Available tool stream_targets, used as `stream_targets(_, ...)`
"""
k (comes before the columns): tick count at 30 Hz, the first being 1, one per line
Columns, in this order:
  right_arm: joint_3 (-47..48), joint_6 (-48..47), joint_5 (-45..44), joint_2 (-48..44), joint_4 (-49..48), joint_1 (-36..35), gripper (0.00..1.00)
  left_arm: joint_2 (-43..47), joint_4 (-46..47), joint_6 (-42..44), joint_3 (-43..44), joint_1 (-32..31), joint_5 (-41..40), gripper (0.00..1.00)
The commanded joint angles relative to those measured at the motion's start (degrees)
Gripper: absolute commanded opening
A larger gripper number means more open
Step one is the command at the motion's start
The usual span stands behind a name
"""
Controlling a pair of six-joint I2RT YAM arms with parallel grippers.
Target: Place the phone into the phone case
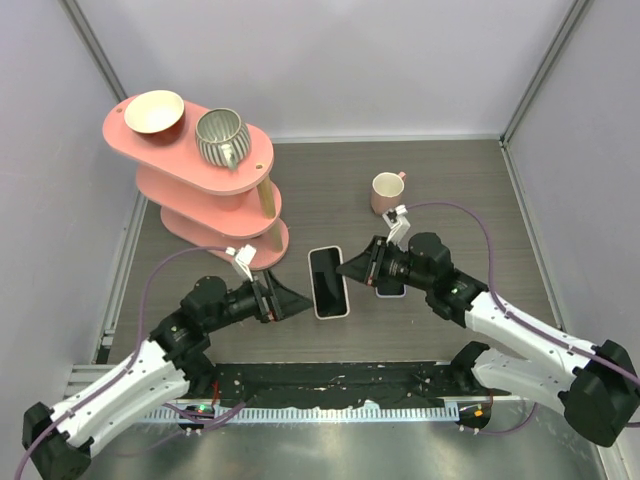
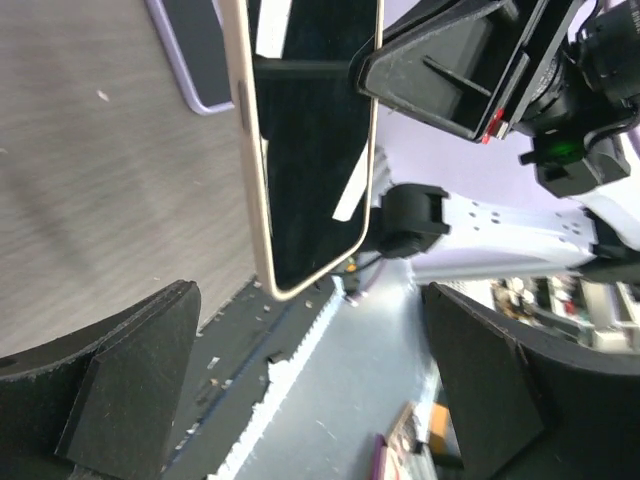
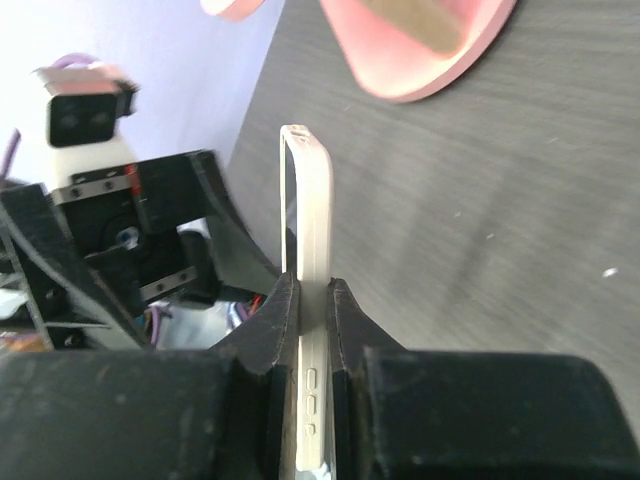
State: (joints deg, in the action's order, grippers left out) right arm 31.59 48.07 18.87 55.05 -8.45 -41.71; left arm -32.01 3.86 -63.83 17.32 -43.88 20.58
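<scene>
The phone point(image 1: 327, 282) is a cream-edged slab with a glossy black face, held up in the air above the table's middle. My right gripper point(image 1: 347, 268) is shut on its right long edge. The right wrist view shows both fingers point(image 3: 283, 310) pinching the phone point(image 3: 308, 200) across its thickness, above its side buttons. It is lifted off the table. A second phone with a lavender edge point(image 1: 390, 291) lies under my right wrist, mostly hidden, and shows in the left wrist view point(image 2: 195, 50). My left gripper point(image 1: 300, 302) is open and empty just left of the phone point(image 2: 310, 150), not touching it.
A pink tiered stand point(image 1: 200, 160) at the back left carries a cream bowl point(image 1: 155, 110) and a ribbed cup point(image 1: 220, 138). A pink mug point(image 1: 388, 190) stands behind my right gripper. A black mat point(image 1: 330, 385) runs along the near edge.
</scene>
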Motion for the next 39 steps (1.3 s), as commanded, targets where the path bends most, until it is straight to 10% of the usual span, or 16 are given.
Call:
stream_targets(1,5.14,-4.74,-2.61,0.85,2.12,3.04,0.01,5.90,-19.39,9.42,7.36,0.02,-12.64,1.00)
stream_targets(23,3.74,-7.38,-11.40,27.04,-1.75,7.61,0.03,24.36,-35.50,17.34,13.44,0.02,-26.99,1.00)
stream_targets(36,8.39,-12.82,-14.22,16.34,14.23,8.40,0.80,21.99,-38.66,20.68,19.41,0.02,-29.98,1.00)
stream_targets(39,11.55,-15.81,-13.34,10.55,20.65,8.40,0.85,22.43,-38.75,21.12,20.38,0.02,-30.68,1.00)
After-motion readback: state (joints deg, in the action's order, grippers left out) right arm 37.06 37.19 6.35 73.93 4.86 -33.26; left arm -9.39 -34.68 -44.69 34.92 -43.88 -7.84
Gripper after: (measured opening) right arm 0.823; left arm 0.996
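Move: The right hand holds the phone in its beige case by the right long edge, its middle about 4 cm left and 3 cm back. The bare tabletop spot for it lies roughly 4 cm ahead, straight below by 15 cm. From this hand the lavender-cased phone is 9 cm ahead, 11 right, and the mug 29 ahead, 12 right. From the empty left hand the spot is some 11 cm ahead, 9 right, 15 below. Down about 15 cm, and forward some 7 with a slight drift right, the right hand carries the cased phone to the table, its fingers dipping some 25 degrees, then opens wide, lets go and starts back up to the right. The left hand, open and empty, draws away left about 11 cm, rising a little. ##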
